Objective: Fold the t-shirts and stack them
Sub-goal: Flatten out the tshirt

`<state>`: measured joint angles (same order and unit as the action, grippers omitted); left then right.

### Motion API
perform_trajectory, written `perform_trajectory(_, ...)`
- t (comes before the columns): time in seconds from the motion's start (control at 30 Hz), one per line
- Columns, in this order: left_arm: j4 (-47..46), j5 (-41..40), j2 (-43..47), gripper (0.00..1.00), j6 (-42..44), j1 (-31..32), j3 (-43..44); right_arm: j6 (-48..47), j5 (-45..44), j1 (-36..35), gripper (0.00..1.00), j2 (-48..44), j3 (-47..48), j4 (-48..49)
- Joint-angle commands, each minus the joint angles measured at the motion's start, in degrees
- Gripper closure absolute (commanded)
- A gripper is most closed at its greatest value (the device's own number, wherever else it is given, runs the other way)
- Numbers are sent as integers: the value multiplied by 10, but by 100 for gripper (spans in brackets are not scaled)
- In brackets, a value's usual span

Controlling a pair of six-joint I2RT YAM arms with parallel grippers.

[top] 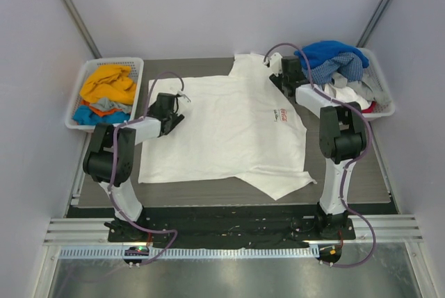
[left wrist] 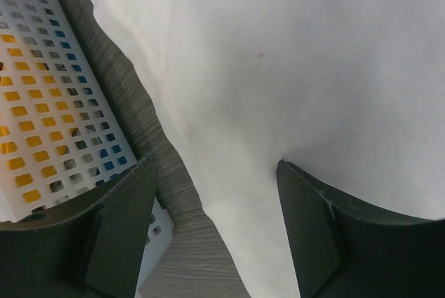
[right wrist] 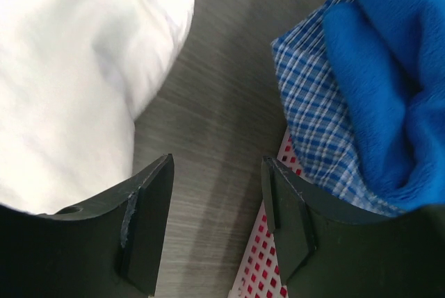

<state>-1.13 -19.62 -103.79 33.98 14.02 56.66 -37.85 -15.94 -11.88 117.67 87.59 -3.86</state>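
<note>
A large white t-shirt [top: 229, 128] with a red chest logo [top: 286, 107] lies spread on the grey table, its near right part folded over. My left gripper [top: 182, 101] is open and empty over the shirt's left edge [left wrist: 292, 69], next to the left basket. My right gripper [top: 276, 70] is open and empty above bare table, between the shirt's far right sleeve [right wrist: 76, 55] and the right basket. A blue shirt [top: 332, 52] and a blue-checked one [right wrist: 327, 117] are heaped in the right basket. Orange, grey and blue shirts [top: 108, 88] lie in the left basket.
A white slatted basket [top: 82, 95] stands at the far left; its wall [left wrist: 49, 103] is close to my left fingers. A second basket [top: 384, 96] stands at the far right, its rim [right wrist: 268, 263] beside my right fingers. Metal posts rise at both back corners.
</note>
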Motion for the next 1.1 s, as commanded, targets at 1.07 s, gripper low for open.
perform_trajectory(1.07, -17, -120, 22, 27, 149, -37, -72, 58, 14, 3, 41, 117, 139, 19)
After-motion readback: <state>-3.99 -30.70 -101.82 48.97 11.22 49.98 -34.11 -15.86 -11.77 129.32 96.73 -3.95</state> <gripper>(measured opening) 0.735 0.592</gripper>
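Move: The left hand stands low over the t-shirt beside its left-hand edge, which lies about 3 cm to its left and 3 cm below; the left bin's middle is some 20 cm left and 8 cm ahead, the shirt's near left corner roughly 26 cm back and 5 cm left. From the right hand, the shirt's right-hand edge by the far sleeve is about 5 cm left, 2 cm ahead and 9 cm down, the blue clothes 16 cm right and 10 cm ahead, the small print 11 cm back and 3 cm left. With its right finger on the cloth, the left hand drags towards the left bin, some 6 cm left and about 3 cm back at nearly unchanged height, rolling its left side up about 20 degrees with the fingers staying open, then holds still near the shirt's left edge. The right hand, also open and empty, eases back slightly as it begins to sink, then goes on down beside the shirt's right-hand edge and turns forward, about 6 cm lower at its deepest and some 3 cm farther out by the end, rising a little there; whether it touches the cloth can't be seen. ##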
